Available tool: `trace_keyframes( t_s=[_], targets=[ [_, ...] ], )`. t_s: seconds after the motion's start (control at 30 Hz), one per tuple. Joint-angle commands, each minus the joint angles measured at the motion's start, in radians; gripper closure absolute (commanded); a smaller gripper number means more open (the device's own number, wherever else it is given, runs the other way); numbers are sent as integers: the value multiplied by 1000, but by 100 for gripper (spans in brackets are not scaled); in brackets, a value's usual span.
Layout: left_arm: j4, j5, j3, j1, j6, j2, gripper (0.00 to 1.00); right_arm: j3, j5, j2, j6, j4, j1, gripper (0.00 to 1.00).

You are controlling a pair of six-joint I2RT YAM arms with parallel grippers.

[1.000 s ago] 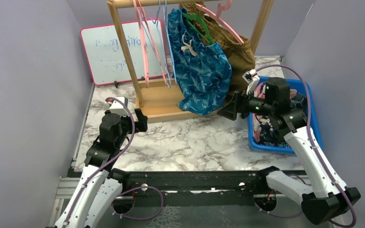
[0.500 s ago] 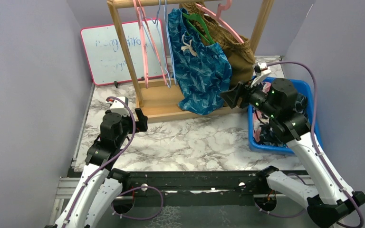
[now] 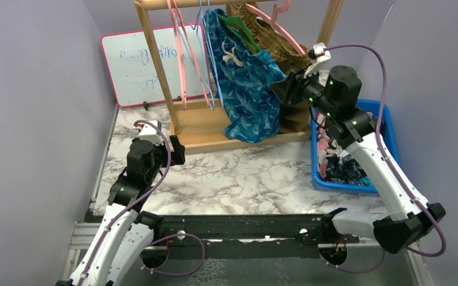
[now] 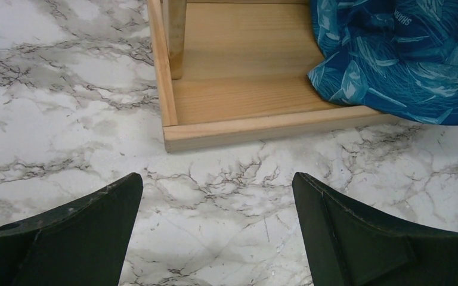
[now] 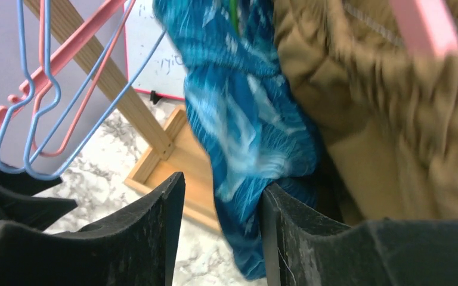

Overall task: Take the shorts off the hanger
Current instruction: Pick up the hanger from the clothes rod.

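Teal-blue patterned shorts (image 3: 247, 89) hang from a green hanger (image 3: 238, 27) on the wooden rack (image 3: 155, 65). Behind them, tan-brown shorts (image 3: 280, 50) hang on a pink hanger (image 3: 274, 27). My right gripper (image 3: 278, 89) is raised at the blue shorts' right edge. In the right wrist view its jaws (image 5: 220, 190) stand apart, with a fold of the blue shorts (image 5: 244, 107) between them against the right finger (image 5: 286, 226); the tan shorts (image 5: 381, 119) lie just behind. My left gripper (image 3: 178, 149) hovers wide open over the marble near the rack's base (image 4: 244, 83), holding nothing.
A blue bin (image 3: 334, 186) with several garments sits at the right under the right arm. Bare pink and blue wire hangers (image 3: 194, 59) hang on the rack's left part. A whiteboard (image 3: 134, 62) leans on the back wall. Grey walls close both sides.
My right arm rose from beside the shorts' lower hem to the upper part of the rack and moved in on the blue shorts. Its jaws narrowed. The shorts swung slightly left. The left arm stayed still.
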Motion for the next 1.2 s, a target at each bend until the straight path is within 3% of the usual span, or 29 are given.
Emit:
trace_keyframes(
  t_s=[0.0, 0.2, 0.5, 0.53, 0.6, 0.67, 0.83, 1.0, 1.17],
  targets=[
    [19, -11, 1, 7, 5, -6, 1, 159, -20, 97, -89, -29, 6, 52],
    [20, -7, 0, 7, 5, -7, 1, 266, 11, 184, -183, -96, 32, 50],
    [22, 7, 1, 9, 5, 7, 1, 416, -23, 324, -276, -179, 87, 67],
    [21, 8, 1, 9, 5, 7, 1, 424, -4, 338, -291, -187, 96, 67],
    [21, 9, 1, 8, 5, 8, 1, 438, 31, 360, -306, -186, 105, 56],
    [23, 12, 1, 9, 5, 10, 1, 450, 37, 376, -311, -177, 109, 54],
    [23, 19, 1, 9, 7, 17, 1, 463, 90, 390, -287, -135, 114, 70],
    [22, 23, 1, 9, 8, 19, 1, 337, 112, 295, -237, 44, 117, 95],
    [23, 27, 1, 9, 8, 22, 1, 277, 131, 227, -175, 185, 117, 99]
  ],
)
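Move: The near end of the green hanger, inside the blue shorts' waist, lies about 6 cm ahead of the right hand, 3 cm to its left and 3 cm above. The khaki shorts hang some 8 cm ahead and 6 cm to the right, level with the hand; the empty hangers are about 9 cm ahead, 25 cm left and 4 cm up. From the idle left hand the green hanger's end lies roughly 15 cm ahead, 30 cm right and 22 cm higher. Forward and to the left together, the half-open right hand goes in about 6 cm each way to the near edge of the blue shorts, rising 2 cm and then sinking back, while it rolls some 15 degrees, left side down. There the fingers close almost fully and pinch the cloth just below the waistband, beneath the green hanger's end; the hand then begins to ease back slightly. ##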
